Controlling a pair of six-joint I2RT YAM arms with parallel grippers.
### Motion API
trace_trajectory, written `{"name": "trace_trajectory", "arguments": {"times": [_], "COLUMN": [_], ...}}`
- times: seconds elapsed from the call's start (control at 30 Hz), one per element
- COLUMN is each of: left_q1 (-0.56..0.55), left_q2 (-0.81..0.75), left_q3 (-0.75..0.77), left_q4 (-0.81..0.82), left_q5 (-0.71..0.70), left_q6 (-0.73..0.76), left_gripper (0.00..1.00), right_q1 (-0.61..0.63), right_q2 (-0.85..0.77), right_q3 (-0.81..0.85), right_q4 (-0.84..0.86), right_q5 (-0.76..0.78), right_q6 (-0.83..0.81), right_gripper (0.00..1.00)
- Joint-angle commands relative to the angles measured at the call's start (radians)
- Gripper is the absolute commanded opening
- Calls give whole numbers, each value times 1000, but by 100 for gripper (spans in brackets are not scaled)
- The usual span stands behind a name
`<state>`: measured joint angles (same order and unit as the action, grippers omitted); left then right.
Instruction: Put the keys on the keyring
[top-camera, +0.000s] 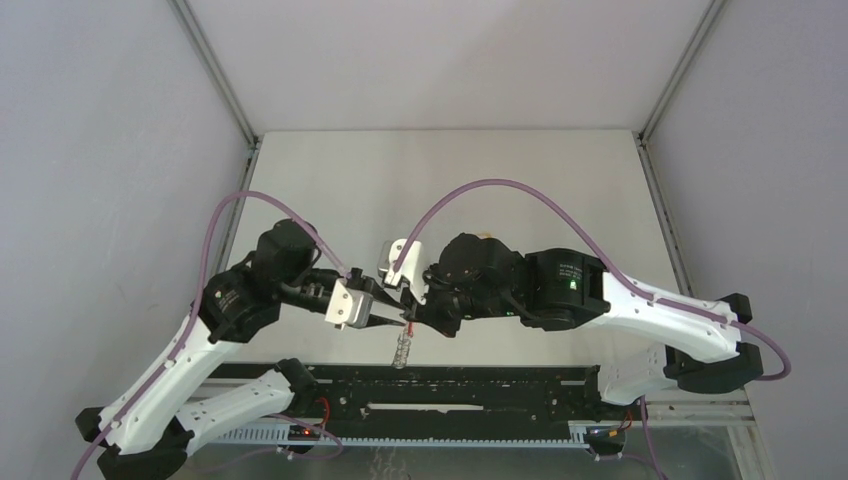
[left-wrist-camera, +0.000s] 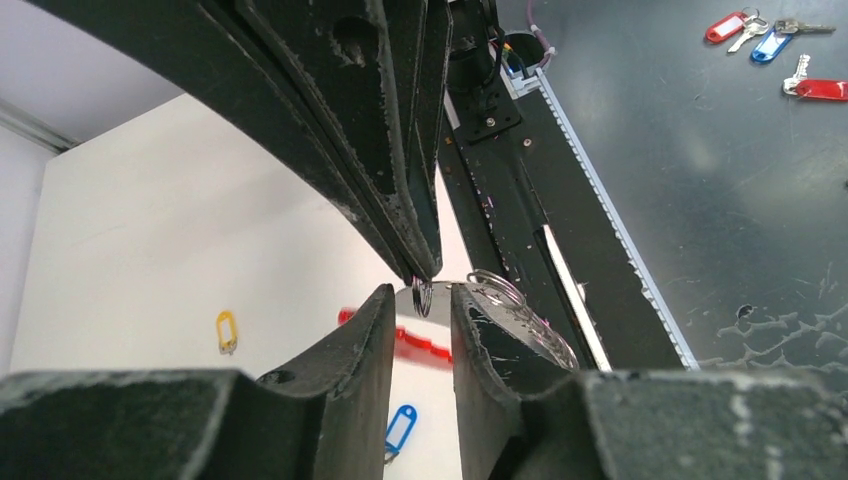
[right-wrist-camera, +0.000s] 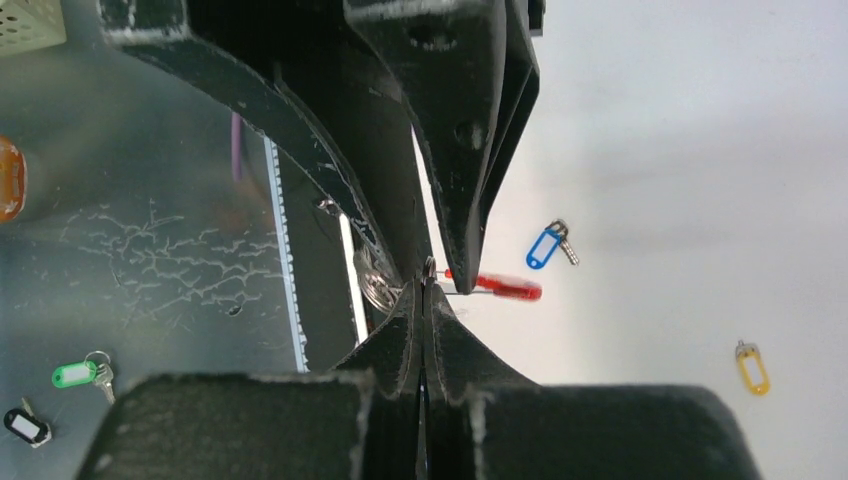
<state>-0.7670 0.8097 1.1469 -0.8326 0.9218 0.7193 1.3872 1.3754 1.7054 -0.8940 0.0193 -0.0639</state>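
The keyring (top-camera: 402, 350) hangs in the air between the two arms, over the table's near edge. My right gripper (right-wrist-camera: 427, 283) is shut on one of its small wire rings (right-wrist-camera: 430, 268). Its red band (right-wrist-camera: 500, 288) shows blurred just beyond, and its grey metal part (left-wrist-camera: 520, 315) lies beside my left finger. My left gripper (left-wrist-camera: 420, 298) stands with its jaws apart, the pinched ring (left-wrist-camera: 422, 297) in the gap between them. Both keys lie on the white table: the blue-tagged one (right-wrist-camera: 545, 247) and the yellow-tagged one (right-wrist-camera: 750, 368), also seen as blue key (left-wrist-camera: 400, 430) and yellow key (left-wrist-camera: 227, 330).
A black rail (top-camera: 470, 385) runs along the table's near edge under the grippers. Beyond it, on the dark floor, lie spare keys: red and blue tags (left-wrist-camera: 770, 45), a green tag (right-wrist-camera: 75, 373) and a black one (right-wrist-camera: 25, 425). Grey walls enclose the table.
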Motion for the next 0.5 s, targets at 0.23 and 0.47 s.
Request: {"name": "trace_trajectory", "arguments": {"times": [0.23, 0.47], "left_q1": [-14, -14], "left_q2": [-6, -14], "left_q3": [50, 49], "left_q4": [-2, -13], "left_q5": [-9, 51], "left_q6": [40, 77], "left_gripper": [0, 0], "right_q1": [-4, -11], "right_q2": [9, -74], "right_q3": [58, -17], "right_q4": [28, 157], "right_q5": [-9, -40], "right_q6": [-12, -20], "right_gripper": [0, 33]}}
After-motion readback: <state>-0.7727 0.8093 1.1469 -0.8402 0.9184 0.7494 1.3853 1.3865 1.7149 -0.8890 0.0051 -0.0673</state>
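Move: Between the left hand's parted fingertips, within about 1 cm to its right, sits the small metal ring. The right hand's shut tips still pinch that ring, practically at its hand point. From the left hand, the grey-and-red key holder hangs some 5 cm below and 3 cm back, not noticeably to either side. The blue tag with its key lies on the table about 12 cm ahead, 1 cm left and roughly 30 cm below. Closing from about a third open to shut, the left fingers pinch the small metal ring at the right hand's tips, the left arm staying in place. The right hand also keeps its place, within half a centimetre or so, holding its pinch until the left is shut; only at the end do its fingers part to about a quarter open around the ring. ##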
